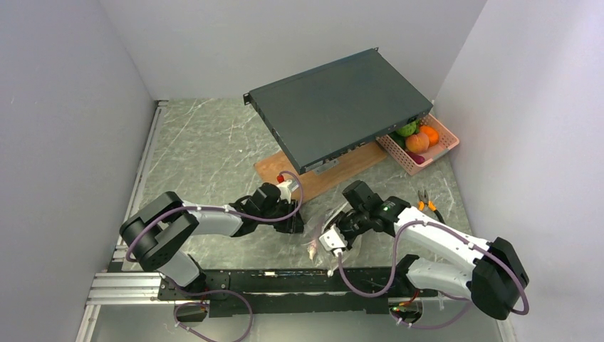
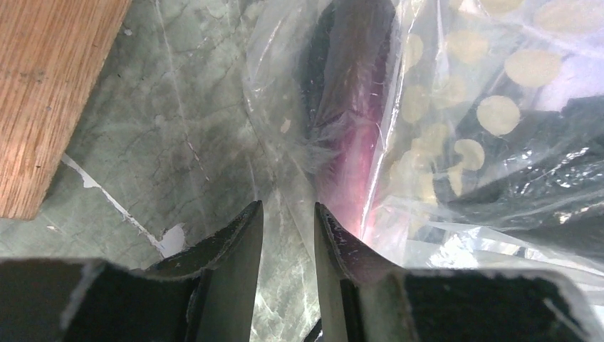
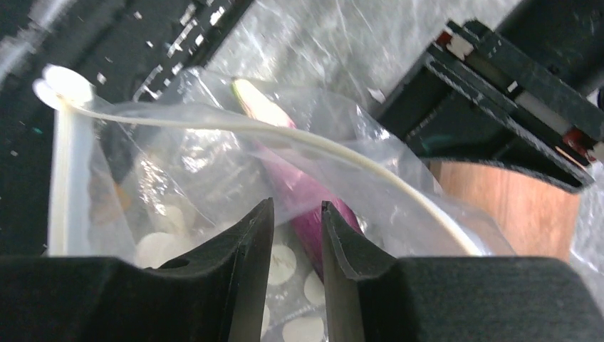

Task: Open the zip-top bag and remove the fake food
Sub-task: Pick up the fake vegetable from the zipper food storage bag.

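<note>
The clear zip-top bag (image 1: 320,226) lies crumpled on the marbled table between my two grippers. Its film (image 2: 441,107) carries pale round dots, and its whitish zip strip (image 3: 249,125) arcs across the right wrist view. Inside lies a purple piece of fake food (image 3: 303,191) with a pale end, which shows dark and pink through the film (image 2: 352,107). My left gripper (image 2: 288,206) (image 1: 295,222) stands at the bag's left edge, jaws a narrow gap apart over a fold of film. My right gripper (image 3: 298,205) (image 1: 330,239) is open over the bag, and the purple piece is just past its right finger.
A dark flat metal case (image 1: 335,107) rests tilted on a wooden board (image 1: 313,174) behind the bag. A pink lattice basket (image 1: 445,146) at the right holds orange and green toy fruits (image 1: 419,139). Orange-handled pliers (image 1: 426,203) lie beside the right arm. Grey walls close both sides.
</note>
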### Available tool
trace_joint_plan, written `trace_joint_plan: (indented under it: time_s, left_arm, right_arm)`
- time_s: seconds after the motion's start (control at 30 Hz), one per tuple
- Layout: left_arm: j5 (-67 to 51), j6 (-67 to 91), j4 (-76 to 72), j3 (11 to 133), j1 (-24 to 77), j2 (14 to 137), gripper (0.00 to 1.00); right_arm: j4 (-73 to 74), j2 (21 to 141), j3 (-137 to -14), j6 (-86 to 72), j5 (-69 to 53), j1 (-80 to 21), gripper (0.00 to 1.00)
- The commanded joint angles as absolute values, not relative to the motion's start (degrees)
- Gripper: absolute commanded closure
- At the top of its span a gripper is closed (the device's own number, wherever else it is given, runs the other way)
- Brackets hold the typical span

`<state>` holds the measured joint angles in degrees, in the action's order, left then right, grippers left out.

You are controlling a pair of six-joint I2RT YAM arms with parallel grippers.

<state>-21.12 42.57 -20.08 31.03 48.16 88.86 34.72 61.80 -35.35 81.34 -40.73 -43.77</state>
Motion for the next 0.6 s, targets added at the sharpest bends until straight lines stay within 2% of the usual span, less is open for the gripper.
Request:
trace_joint_plan:
  time_s: [0.0, 0.2, 0.43, 0.57]
  left_arm:
    - [-21.84, 40.43, -20.59, 32.63, 47.96, 90.12, 0.63]
    - [-22.47, 38.74, -19.12, 34.69, 47.91, 91.15, 0.62]
    - [-24.16, 37.69, -19.29, 36.40, 47.94, 93.35, 0.61]
    - [-25.19, 37.12, -19.11, 37.96, 47.96, 95.65, 0.61]
  right_arm:
    - [36.08, 59.95, -36.72, 84.67, -35.61, -42.98, 0.66]
    - [26.16, 60.57, -31.14, 87.02, -27.49, -43.11, 0.56]
    - [15.77, 64.53, -26.96, 89.91, -24.06, -44.21, 0.50]
    - [12.77, 66.05, -25.62, 91.18, -23.26, -44.64, 0.40]
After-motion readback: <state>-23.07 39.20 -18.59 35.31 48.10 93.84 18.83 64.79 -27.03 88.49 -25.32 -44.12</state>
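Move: The eggplant lies in the bag about 5 cm to the right hand's left, some 2 cm farther out and 6 cm below it, with its fat end towards this hand. The bag's middle is roughly 1 cm farther out than the right hand and 6 cm below it, sideways level; the cutting board's middle is about 20 cm ahead, 3 cm left and 7 cm below. From the left hand the eggplant is about 5 cm to the right, 3 cm back and 1 cm below. The right hand reaches about 5 cm forward over the bag's dotted lower film, level at first and then sinking some 4 cm towards the eggplant's fat end, its fingers swinging forward by roughly 15 degrees and spreading clearly wider as they come up to the bag's mouth, below the rim of the upper film. Beside the bag's closed side the left hand, fingers staying part open, eases about a centimetre right towards the eggplant and dips slightly. ##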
